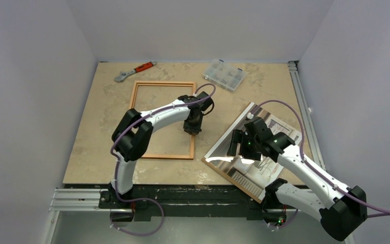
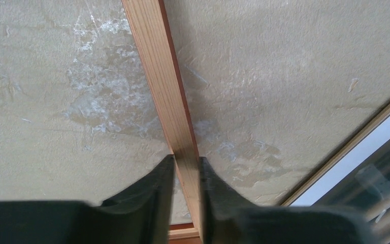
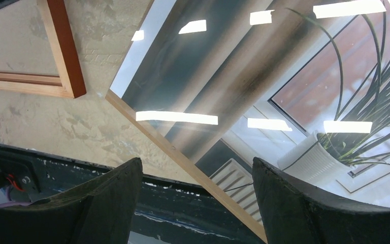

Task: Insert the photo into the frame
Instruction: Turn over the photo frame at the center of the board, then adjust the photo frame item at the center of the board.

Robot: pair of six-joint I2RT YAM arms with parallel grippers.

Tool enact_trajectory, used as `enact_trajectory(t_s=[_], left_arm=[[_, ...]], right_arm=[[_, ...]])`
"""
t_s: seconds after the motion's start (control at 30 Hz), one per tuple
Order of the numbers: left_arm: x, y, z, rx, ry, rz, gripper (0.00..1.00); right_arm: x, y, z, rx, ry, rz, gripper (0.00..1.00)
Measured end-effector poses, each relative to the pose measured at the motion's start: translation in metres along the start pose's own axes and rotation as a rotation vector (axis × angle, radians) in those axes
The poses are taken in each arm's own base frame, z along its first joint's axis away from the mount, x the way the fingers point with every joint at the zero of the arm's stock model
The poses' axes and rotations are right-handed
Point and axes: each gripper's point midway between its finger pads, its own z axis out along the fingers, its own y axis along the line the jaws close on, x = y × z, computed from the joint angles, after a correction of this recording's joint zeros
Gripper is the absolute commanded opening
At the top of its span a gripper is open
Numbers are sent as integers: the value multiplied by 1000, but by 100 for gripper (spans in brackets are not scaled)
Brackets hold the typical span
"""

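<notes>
The frame [image 1: 162,84] lies flat on the table, left of centre, its light-wood side up. My left gripper [image 1: 193,127] is down on the frame's right rail; in the left wrist view the rail [image 2: 167,86] runs between the fingers and the gripper [image 2: 187,160] is shut on it. The photo [image 1: 254,173], a glossy print of a potted grassy plant, lies face up at the right on a brown board [image 1: 231,179]. My right gripper [image 1: 237,145] hovers open over the photo's near-left edge [image 3: 244,66], fingers [image 3: 124,188] apart with nothing between them.
A red-handled wrench [image 1: 134,71] and a clear plastic parts box [image 1: 225,74] lie at the table's far edge. A black mounting rail [image 1: 183,195] runs along the near edge and a metal rail [image 1: 302,112] along the right side. The frame's corner [image 3: 63,56] lies close to the photo.
</notes>
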Motion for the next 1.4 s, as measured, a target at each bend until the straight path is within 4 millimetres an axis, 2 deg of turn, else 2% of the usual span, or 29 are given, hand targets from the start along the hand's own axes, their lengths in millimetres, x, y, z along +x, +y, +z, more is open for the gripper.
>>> enact_trajectory(t_s=[0.03, 0.1, 0.2, 0.23, 0.33, 0.37, 0.5, 0.6, 0.67, 0.83, 1.2, 1.4], left_arm=[[0, 0, 0, 1, -1, -5, 55], [4, 1, 1, 3, 6, -9, 73], [16, 4, -3, 22, 19, -14, 87], [18, 3, -7, 36, 20, -12, 89], [15, -4, -32, 114, -16, -11, 91], [12, -8, -41, 145, -35, -10, 92], [-6, -30, -89, 325, -143, 0, 94], [-10, -45, -112, 438, -187, 9, 99], [-10, -54, -118, 498, -191, 15, 100], [0, -69, -108, 560, -136, 18, 100], [37, -98, -61, 518, 21, 51, 100], [35, -109, -55, 480, 19, 75, 100]], right_arm=[[0, -1, 1, 4, 4, -2, 78], [1, -2, 2, 12, 8, -5, 78], [1, -3, 5, 22, 16, -8, 79], [2, -3, 5, 24, 19, -9, 80], [3, -3, 8, 25, 32, -7, 96], [3, -3, 8, 26, 34, -3, 98], [6, -6, 15, 55, 62, 24, 98], [6, -12, 18, 86, 76, 62, 98], [3, -18, 18, 106, 71, 93, 98], [-12, -43, 15, 173, 31, 207, 98], [-23, -102, -1, 428, -1, 435, 99], [-30, -136, -10, 517, -37, 591, 97]])
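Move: The photo under its glass lies with its middle about 23 cm to the right of the left hand and 6 cm back, roughly a centimetre lower; the empty frame, its right rail between this hand's fingers, is centred about 12 cm left and 5 cm ahead, level with the hand. The parts box sits some 26 cm ahead and 13 cm right. From the right hand, the photo's middle is about 4 cm ahead, 7 cm right and 8 cm below. The frame's right rail is let go as the left fingers spread wide; that hand draws back slightly, rises about 12 cm, then arcs right and back towards the photo's near-left corner and sinks again, fingertips tilted some 25 degrees to the right. The right hand, opening fully, first sinks a little, then sweeps about 14 cm right over the photo towards its right edge, turning some 40 degrees clockwise. ##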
